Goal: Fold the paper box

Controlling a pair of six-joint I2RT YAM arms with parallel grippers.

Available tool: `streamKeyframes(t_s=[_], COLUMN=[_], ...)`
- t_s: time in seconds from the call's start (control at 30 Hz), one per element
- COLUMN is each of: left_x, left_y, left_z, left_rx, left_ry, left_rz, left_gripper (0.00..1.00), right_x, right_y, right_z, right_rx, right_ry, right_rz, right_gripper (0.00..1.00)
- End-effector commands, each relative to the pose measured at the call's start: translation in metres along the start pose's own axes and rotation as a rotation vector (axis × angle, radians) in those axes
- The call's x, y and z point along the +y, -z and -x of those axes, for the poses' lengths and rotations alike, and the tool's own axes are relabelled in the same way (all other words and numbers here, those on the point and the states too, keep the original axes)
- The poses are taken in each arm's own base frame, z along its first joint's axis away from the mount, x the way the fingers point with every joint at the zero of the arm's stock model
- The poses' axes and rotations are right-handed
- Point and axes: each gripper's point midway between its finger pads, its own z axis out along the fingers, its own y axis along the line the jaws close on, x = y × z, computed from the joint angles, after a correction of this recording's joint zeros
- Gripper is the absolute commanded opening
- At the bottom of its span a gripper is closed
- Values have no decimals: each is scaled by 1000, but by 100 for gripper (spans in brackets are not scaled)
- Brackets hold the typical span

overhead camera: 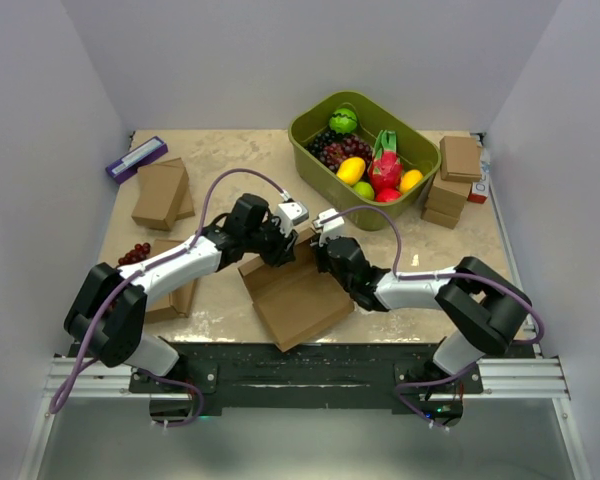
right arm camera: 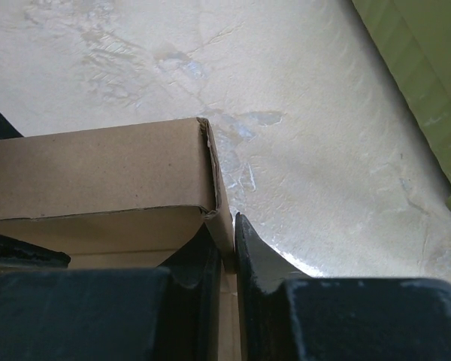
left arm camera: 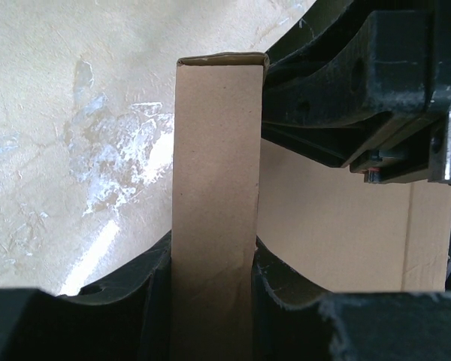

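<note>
The paper box (overhead camera: 298, 302) lies partly folded in the middle of the table, its flat lid panel toward the arms and its walls raised at the far side. My left gripper (overhead camera: 278, 246) is shut on a thick folded wall of the box (left arm camera: 214, 165), fingers (left arm camera: 286, 293) pressed on both faces. My right gripper (overhead camera: 321, 256) is shut on a thin side wall at the box's corner (right arm camera: 224, 218). In the right wrist view the folded wall (right arm camera: 98, 169) runs left from that corner. The left wrist view has the right arm (left arm camera: 361, 83) close on the right.
An olive-green tub (overhead camera: 305, 150) of fruit stands at the back right and shows as a green edge (right arm camera: 428, 83) in the right wrist view. Small cardboard boxes sit at back left (overhead camera: 160, 195) and far right (overhead camera: 458, 160). A purple item (overhead camera: 135, 158) and dark grapes (overhead camera: 132, 253) lie left.
</note>
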Motion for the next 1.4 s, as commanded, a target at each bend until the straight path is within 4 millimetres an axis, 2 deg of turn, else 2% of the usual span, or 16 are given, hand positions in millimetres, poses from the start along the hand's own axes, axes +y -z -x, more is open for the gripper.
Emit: streamKeyframes(t_s=[0.0,0.53,0.67,0.73,0.77,0.83,0.87,0.93,0.97,1.03,1.07,1.1,1.17,1.2,1.23,1.37], left_x=[3,4,3,6,11,18,23,33,37,44,47,49,54,57,57,68], left_y=[9,12,10,9,8,8,6,7,8,8,8,8,6,6,4,3], left_z=[5,8,8,7,4,2,-1,-3,-4,-7,-8,-9,-15,-16,-18,-22], left_rx=[6,-13,-11,-5,5,18,29,33,35,38,40,41,54,55,59,53], left_ry=[27,33,44,59,67,92,105,157,171,206,215,235,262,275,287,344], left_rz=[21,18,11,30,57,88,110,138,151,174,186,195,217,223,222,237], left_gripper=[22,21,21,21,22,23,23,24,24,24,24,25,25,25,25,26], right_x=[-56,-79,-64,-50,-47,-40,-35,-28,-22,-17,-16,-16,-18,-18,-23,-24], right_y=[2,16,14,12,12,16,19,28,33,46,53,65,81,92,99,117], right_z=[-5,-6,-3,1,0,9,8,23,20,36,31,44,40,49,38,11], right_rx=[17,-12,-26,-30,-20,-28,-9,-26,7,-4,40,18,62,43,87,189], right_ry=[13,-8,-20,-31,-33,-59,-68,-105,-105,-162,-168,-202,-262,-305,-336,-429], right_rz=[-281,-454,-356,-273,-251,-212,-182,-136,-98,-61,-51,-37,-40,-26,-57,-75], right_gripper=[0,0,1,8,19,31,44,60,64,71,73,73,77,79,84,87])
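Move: The right fingers are already shut on the box's far corner, and the left hand grips the box wall running into that corner. From the left hand the corner lies about 9 cm to its right and some 4 cm ahead, at nearly the same height. The middle of the box floor is roughly 10 cm back from the right hand, 4 cm to its left and 5 cm below. The green bin's middle stands about 25 cm ahead of the right hand and 11 cm to its right, about level. The right hand keeps its pinch on the far corner while easing about 1 cm to the right and slightly up, turning some 5 degrees clockwise, then opens wide, lets go and pulls away up about 8 cm, back and to the right. The left hand, still gripping the wall, barely moves until that release, then carries it about 5 cm left and forward and a little down, swinging some 15 degrees counter-clockwise. ##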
